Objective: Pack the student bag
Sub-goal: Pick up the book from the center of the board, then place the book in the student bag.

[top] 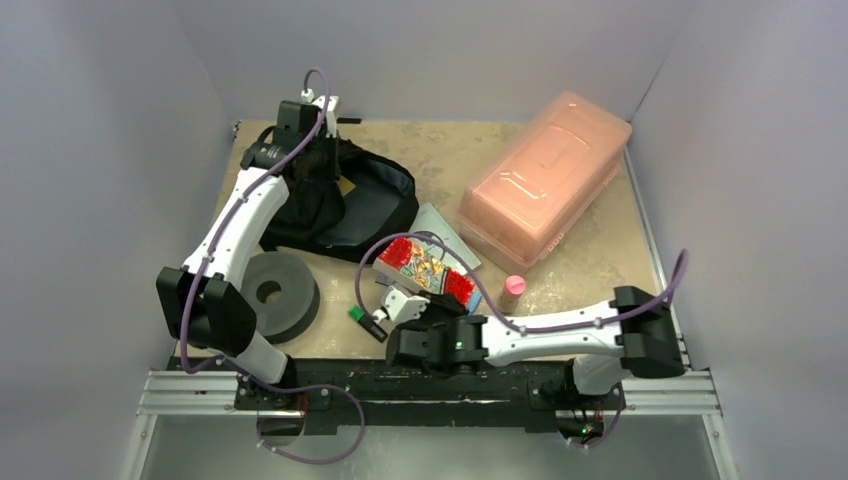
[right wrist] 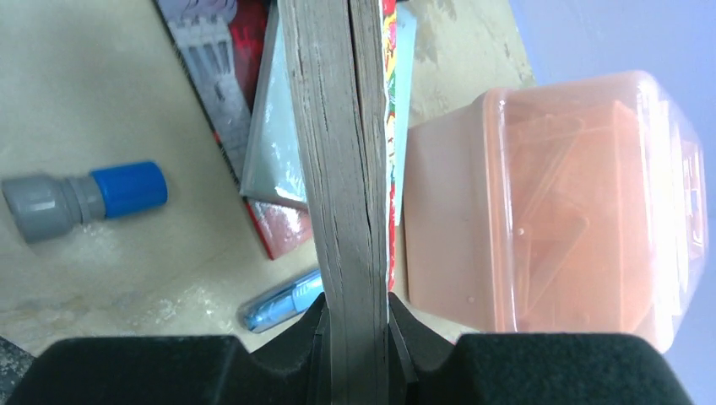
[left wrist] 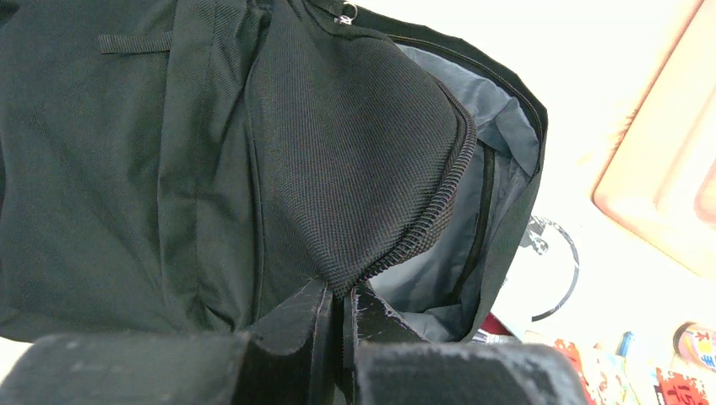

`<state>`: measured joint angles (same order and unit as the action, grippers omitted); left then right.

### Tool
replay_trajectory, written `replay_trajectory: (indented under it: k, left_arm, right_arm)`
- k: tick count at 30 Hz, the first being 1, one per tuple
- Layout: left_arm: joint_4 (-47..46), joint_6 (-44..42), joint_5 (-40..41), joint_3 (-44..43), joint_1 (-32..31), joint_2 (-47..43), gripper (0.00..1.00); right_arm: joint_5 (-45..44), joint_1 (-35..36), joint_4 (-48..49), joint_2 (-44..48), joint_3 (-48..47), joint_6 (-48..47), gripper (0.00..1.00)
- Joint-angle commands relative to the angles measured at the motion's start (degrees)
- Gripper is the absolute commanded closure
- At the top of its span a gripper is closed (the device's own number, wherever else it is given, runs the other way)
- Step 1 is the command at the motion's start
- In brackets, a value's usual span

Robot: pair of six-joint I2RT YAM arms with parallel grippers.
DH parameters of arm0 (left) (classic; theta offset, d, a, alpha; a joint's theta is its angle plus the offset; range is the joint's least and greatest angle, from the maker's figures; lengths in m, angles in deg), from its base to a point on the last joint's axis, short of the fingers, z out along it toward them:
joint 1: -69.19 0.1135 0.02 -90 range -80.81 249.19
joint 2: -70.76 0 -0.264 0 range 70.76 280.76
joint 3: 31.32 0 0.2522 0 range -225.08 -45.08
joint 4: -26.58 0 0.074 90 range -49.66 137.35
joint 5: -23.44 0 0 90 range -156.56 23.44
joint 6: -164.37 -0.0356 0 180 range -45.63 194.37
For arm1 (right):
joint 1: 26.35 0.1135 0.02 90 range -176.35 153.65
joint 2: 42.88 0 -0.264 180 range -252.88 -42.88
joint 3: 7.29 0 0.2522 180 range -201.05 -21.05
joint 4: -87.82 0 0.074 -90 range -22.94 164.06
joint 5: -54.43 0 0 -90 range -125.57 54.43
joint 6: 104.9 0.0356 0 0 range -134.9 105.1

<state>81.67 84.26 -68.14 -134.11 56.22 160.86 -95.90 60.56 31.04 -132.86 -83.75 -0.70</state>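
Note:
The student bag (top: 375, 200) is a black backpack lying at the back left with its main compartment gaping and its grey lining (left wrist: 439, 278) showing. My left gripper (top: 318, 150) hangs over it, shut on the zippered edge of the bag's flap (left wrist: 338, 143) and holding it up; the left gripper (left wrist: 342, 291) has the fabric pinched between its fingertips. Near the table's middle front, my right gripper (top: 405, 303) is shut on a thick book (top: 425, 268) with a colourful red cover. The right wrist view shows the book's page edges (right wrist: 342, 169) clamped by the right gripper (right wrist: 356, 308).
A translucent pink box (top: 545, 175) stands at the back right. At the front left lies a grey foam ring (top: 270, 293). Around the book lie a pale booklet (top: 440, 228), a pink-capped bottle (top: 513, 288), a small green-and-black item (top: 367, 322), a blue pen (right wrist: 279, 302) and a blue-capped grey marker (right wrist: 84, 196).

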Motion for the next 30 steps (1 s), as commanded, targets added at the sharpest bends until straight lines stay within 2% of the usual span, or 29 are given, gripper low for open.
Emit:
replay_trajectory:
  k: [1,6,10,13,24,30]
  left_arm:
    - [-1.93,-0.69,-0.2,-1.14,0.16,-3.07,1.0]
    - [-1.42,-1.23,-0.3,-1.8,0.2,-3.4,1.0]
    - [-1.69,-1.57,-0.35,-1.36,0.16,-4.06,1.0]
    - [-0.75,-1.79,-0.61,-2.11,0.18,-4.31,1.0]
    - [-1.43,-2.85,-0.67,-1.09,0.23,-7.05,1.0]
    - [-1.07,-2.55,-1.68,-1.46,0.23,-7.0,1.0]
  right_arm:
    - [1.47,-3.57,15.96,9.17,3.57,-13.14,1.0]
    - [9.3,-11.64,31.73,12.84,4.69,-31.6,1.0]
    - [14.89,-16.73,41.76,10.31,5.05,-48.15,1.0]
    - [17.42,-19.3,50.1,7.71,4.39,-56.97,1.0]
    - [22.55,-24.41,60.16,-8.96,-6.98,-73.57,1.0]
    - [19.88,-26.54,62.13,-19.99,-17.09,-79.25,1.0]
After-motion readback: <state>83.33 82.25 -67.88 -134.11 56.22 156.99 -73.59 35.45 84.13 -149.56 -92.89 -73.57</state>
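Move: Bring the book already held in the right gripper to the bag's open mouth, some 22 cm ahead, 17 cm left and about 9 cm below that hand. On the table some 13 cm beneath, the silver book lies roughly 14 cm ahead and 1 cm left, and the green-capped marker 18 cm left and 6 cm back. For the left gripper, shut on the bag's flap, the mouth is about 6 cm back, 7 cm right and 16 cm down. Carry the pinched book with the right gripper about 19 cm forward and 10 cm left to the open bag, rising some 6 cm first and then, while swinging left, easing down 3 cm. Turn the wrist roughly 20 degrees counter-clockwise, dropping its left side and tipping the fingers up. With the left gripper keep hold of the flap and lift it slightly, easing back. ##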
